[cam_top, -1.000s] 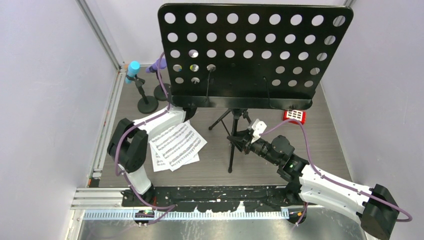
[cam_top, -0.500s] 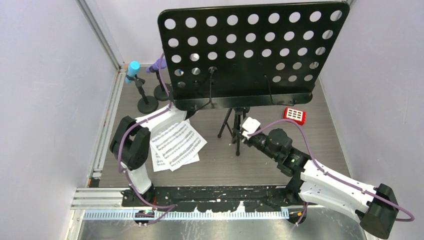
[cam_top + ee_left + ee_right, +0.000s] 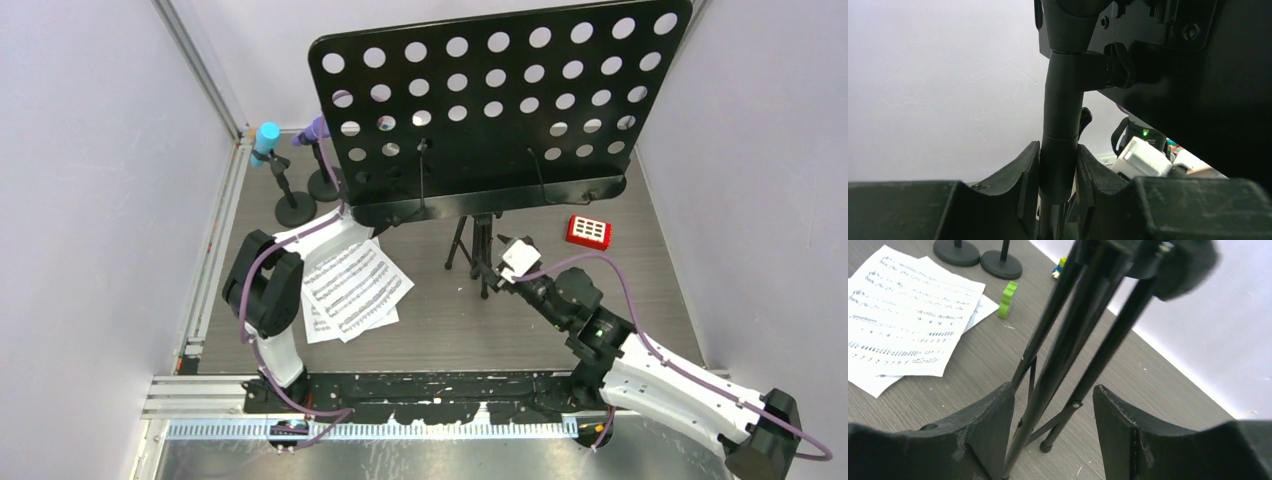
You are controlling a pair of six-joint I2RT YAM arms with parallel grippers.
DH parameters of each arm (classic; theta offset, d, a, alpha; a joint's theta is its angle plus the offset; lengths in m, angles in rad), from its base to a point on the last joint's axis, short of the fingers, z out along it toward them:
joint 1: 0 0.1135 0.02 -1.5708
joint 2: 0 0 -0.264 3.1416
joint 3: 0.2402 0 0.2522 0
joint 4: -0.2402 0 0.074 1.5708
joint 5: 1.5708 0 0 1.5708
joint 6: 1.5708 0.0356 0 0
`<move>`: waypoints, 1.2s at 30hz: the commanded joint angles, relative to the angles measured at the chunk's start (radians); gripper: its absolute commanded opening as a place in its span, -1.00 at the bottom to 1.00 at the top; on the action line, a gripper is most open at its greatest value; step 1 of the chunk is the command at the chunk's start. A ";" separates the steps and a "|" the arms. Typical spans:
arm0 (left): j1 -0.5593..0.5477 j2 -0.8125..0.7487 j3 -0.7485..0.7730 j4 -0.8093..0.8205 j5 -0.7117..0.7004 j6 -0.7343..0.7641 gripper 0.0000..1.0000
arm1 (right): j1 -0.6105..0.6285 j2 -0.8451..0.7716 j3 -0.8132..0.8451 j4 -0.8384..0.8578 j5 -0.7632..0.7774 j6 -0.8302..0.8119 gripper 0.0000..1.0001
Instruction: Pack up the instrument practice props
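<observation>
The music rack's black perforated plate (image 3: 495,100) fills the back of the top view, with its tripod legs (image 3: 478,258) drawn close together beneath it. My left gripper (image 3: 1058,156) is shut on the rack's black pole (image 3: 1062,110); in the top view the plate hides it. My right gripper (image 3: 1053,402) stands open around the folded legs (image 3: 1063,340), its right finger apart from them. White sheet-music pages (image 3: 350,290) lie left of the legs. The cyan microphone (image 3: 267,138) and purple microphone (image 3: 317,128) sit in two round-based holders (image 3: 296,211) at the back left.
A red block with a white grid (image 3: 588,231) lies right of the rack. A green toy brick (image 3: 1008,299) and a small blue-and-yellow one (image 3: 1060,267) lie beyond the pages. Walls close in on both sides, and a metal rail (image 3: 215,250) runs along the left edge.
The tripod legs have folded in from a wide spread to a tight bundle. My right gripper followed them and has opened its jaws. The plate has tilted slightly.
</observation>
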 commanded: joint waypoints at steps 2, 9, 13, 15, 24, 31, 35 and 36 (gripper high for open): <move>-0.001 0.008 0.048 0.004 -0.059 -0.059 -1.00 | 0.004 -0.139 -0.039 0.052 0.095 0.180 0.66; 0.000 0.010 0.059 0.004 -0.057 -0.072 -1.00 | 0.002 -0.203 -0.147 0.234 0.226 0.281 1.00; 0.000 0.003 0.054 0.004 -0.053 -0.070 -1.00 | 0.001 -0.068 -0.105 0.342 0.234 0.373 0.99; 0.001 0.001 0.053 0.003 -0.054 -0.070 -1.00 | 0.001 0.009 -0.112 0.469 0.226 0.404 0.99; 0.001 -0.003 0.057 0.003 -0.057 -0.074 -1.00 | 0.001 0.315 -0.064 0.776 0.256 0.354 1.00; 0.001 -0.001 0.056 0.003 -0.056 -0.075 -1.00 | 0.001 0.524 -0.053 1.066 0.309 0.295 1.00; 0.001 -0.001 0.055 0.003 -0.053 -0.074 -1.00 | 0.001 0.570 -0.027 1.083 0.303 0.289 0.94; 0.000 -0.001 0.055 0.003 -0.053 -0.075 -1.00 | 0.001 0.574 -0.023 1.082 0.316 0.285 0.85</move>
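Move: The music stand's nearly folded leg bundle, just under its hub, lies about 7 cm ahead of the right hand, 3 cm to its left and roughly level with it. The red box lies on the table some 10 cm ahead, 20 cm to the right and 22 cm below that hand; the music sheets lie 27 cm to its left, 3 cm back, equally low. From the left hand the bundle is around 16 cm below and 2 cm ahead. The right hand finishes opening wide as it pulls off to the right by about 4 cm with a small rise, then swings back left and reaches some 7 cm forward with a dip on the way, until its spread fingers stand on either side of the leg bundle just below the hub, not yet closed. Over that path its wrist rolls nearly 30 degrees, left side rising, and swings a little clockwise, so the fingers end up pointing more forward and slightly upward, while the left hand stays put and keeps its grip on the stand's pole. ##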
